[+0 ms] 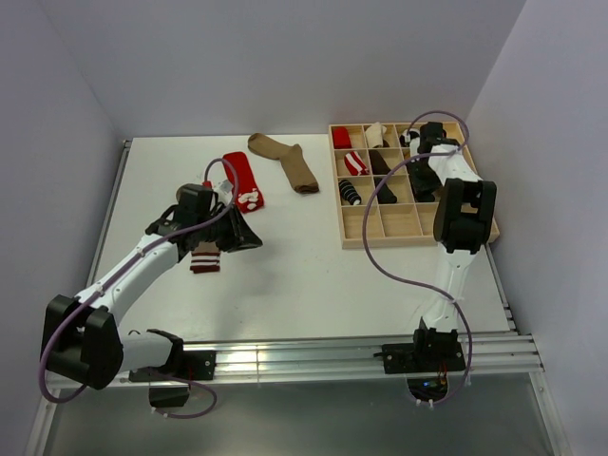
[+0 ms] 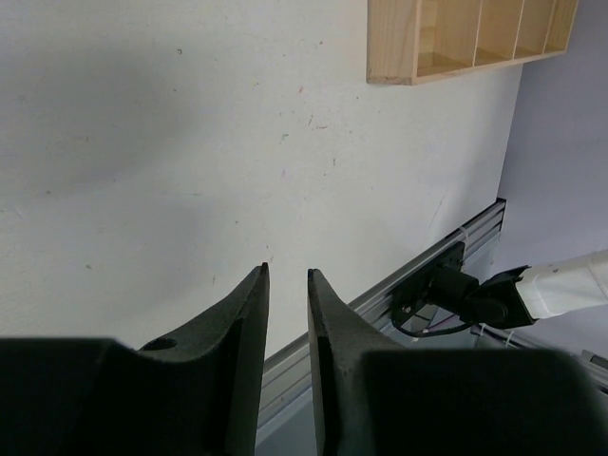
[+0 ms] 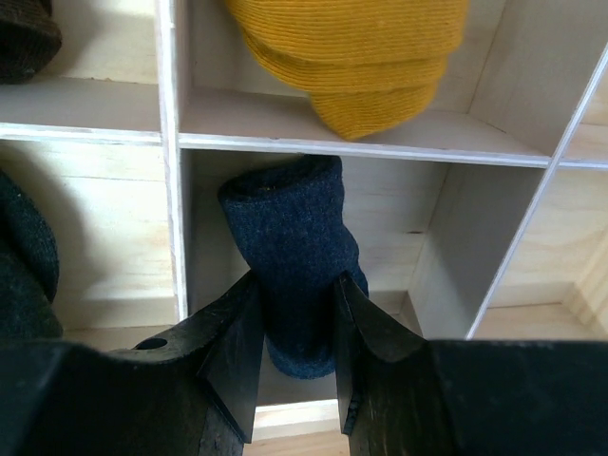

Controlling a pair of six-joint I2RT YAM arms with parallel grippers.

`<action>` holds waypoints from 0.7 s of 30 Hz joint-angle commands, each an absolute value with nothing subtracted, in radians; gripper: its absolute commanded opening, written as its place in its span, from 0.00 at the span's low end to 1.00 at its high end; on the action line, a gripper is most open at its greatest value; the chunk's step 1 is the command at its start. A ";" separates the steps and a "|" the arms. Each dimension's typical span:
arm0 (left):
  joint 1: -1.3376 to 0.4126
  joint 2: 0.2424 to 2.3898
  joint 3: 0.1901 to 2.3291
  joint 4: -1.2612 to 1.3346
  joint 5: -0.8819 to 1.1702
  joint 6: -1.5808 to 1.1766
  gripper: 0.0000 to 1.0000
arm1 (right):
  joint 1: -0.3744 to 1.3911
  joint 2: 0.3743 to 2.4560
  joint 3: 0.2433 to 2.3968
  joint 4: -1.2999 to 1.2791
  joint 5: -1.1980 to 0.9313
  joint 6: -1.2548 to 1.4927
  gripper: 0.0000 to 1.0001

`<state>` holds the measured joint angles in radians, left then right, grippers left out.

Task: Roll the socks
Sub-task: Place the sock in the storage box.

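Note:
A red sock with a white motif (image 1: 241,179) and a plain brown sock (image 1: 285,160) lie flat at the back of the table. A sock with a maroon-white striped cuff (image 1: 205,256) lies beside my left gripper (image 1: 249,237), mostly hidden by the arm. The left gripper (image 2: 288,270) hangs over bare table, its jaws a narrow gap apart with nothing between them. My right gripper (image 1: 421,142) reaches into the wooden tray (image 1: 380,237). In the right wrist view this gripper (image 3: 296,277) is shut on a rolled navy sock (image 3: 290,218) standing in a compartment.
The tray's compartments hold several rolled socks, among them a red one (image 1: 342,136), a striped one (image 1: 354,163) and a yellow one (image 3: 351,57) just behind the navy one. Thin wooden dividers (image 3: 169,142) stand close round the right gripper. The tray's front row (image 2: 465,38) holds nothing.

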<state>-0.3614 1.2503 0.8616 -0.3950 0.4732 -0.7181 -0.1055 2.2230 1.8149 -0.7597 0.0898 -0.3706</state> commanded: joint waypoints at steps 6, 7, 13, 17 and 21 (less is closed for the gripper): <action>-0.359 1.276 0.948 -0.433 0.476 -0.673 0.29 | -0.118 2.267 1.847 -0.850 -0.035 -0.342 0.14; -0.359 1.281 0.954 -0.439 0.474 -0.667 0.29 | -0.118 2.263 1.847 -0.853 -0.046 -0.348 0.17; -0.359 1.304 0.999 -0.477 0.459 -0.644 0.29 | -0.118 2.230 1.867 -0.888 -0.083 -0.373 0.46; -0.359 1.310 1.000 -0.476 0.454 -0.646 0.29 | -0.120 2.214 1.887 -0.907 -0.081 -0.377 0.55; -0.359 1.316 0.999 -0.469 0.433 -0.646 0.30 | -0.118 2.194 1.910 -0.930 -0.083 -0.380 0.59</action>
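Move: The open box compartment where the right gripper still pinches the rolled navy sock is centred barely 1 cm ahead of that hand, 1 cm to its right and 1 cm below. The mustard sock lies about 9 cm straight ahead, the dark green sock some 10 cm left and level with the hand, the brown sock 9 cm ahead and 11 cm left. From the left hand, the compartment lies roughly 22 cm ahead, 47 cm right and 12 cm lower. Keep the right gripper down in the compartment, rolling it about 5 degrees so its left side comes up. Then spread the fingers by roughly half as much again to let go of the navy sock: the left finger comes clear of it, the right one stays close by its side. As they open, ease the hand back and up, just under 1 cm each way. ##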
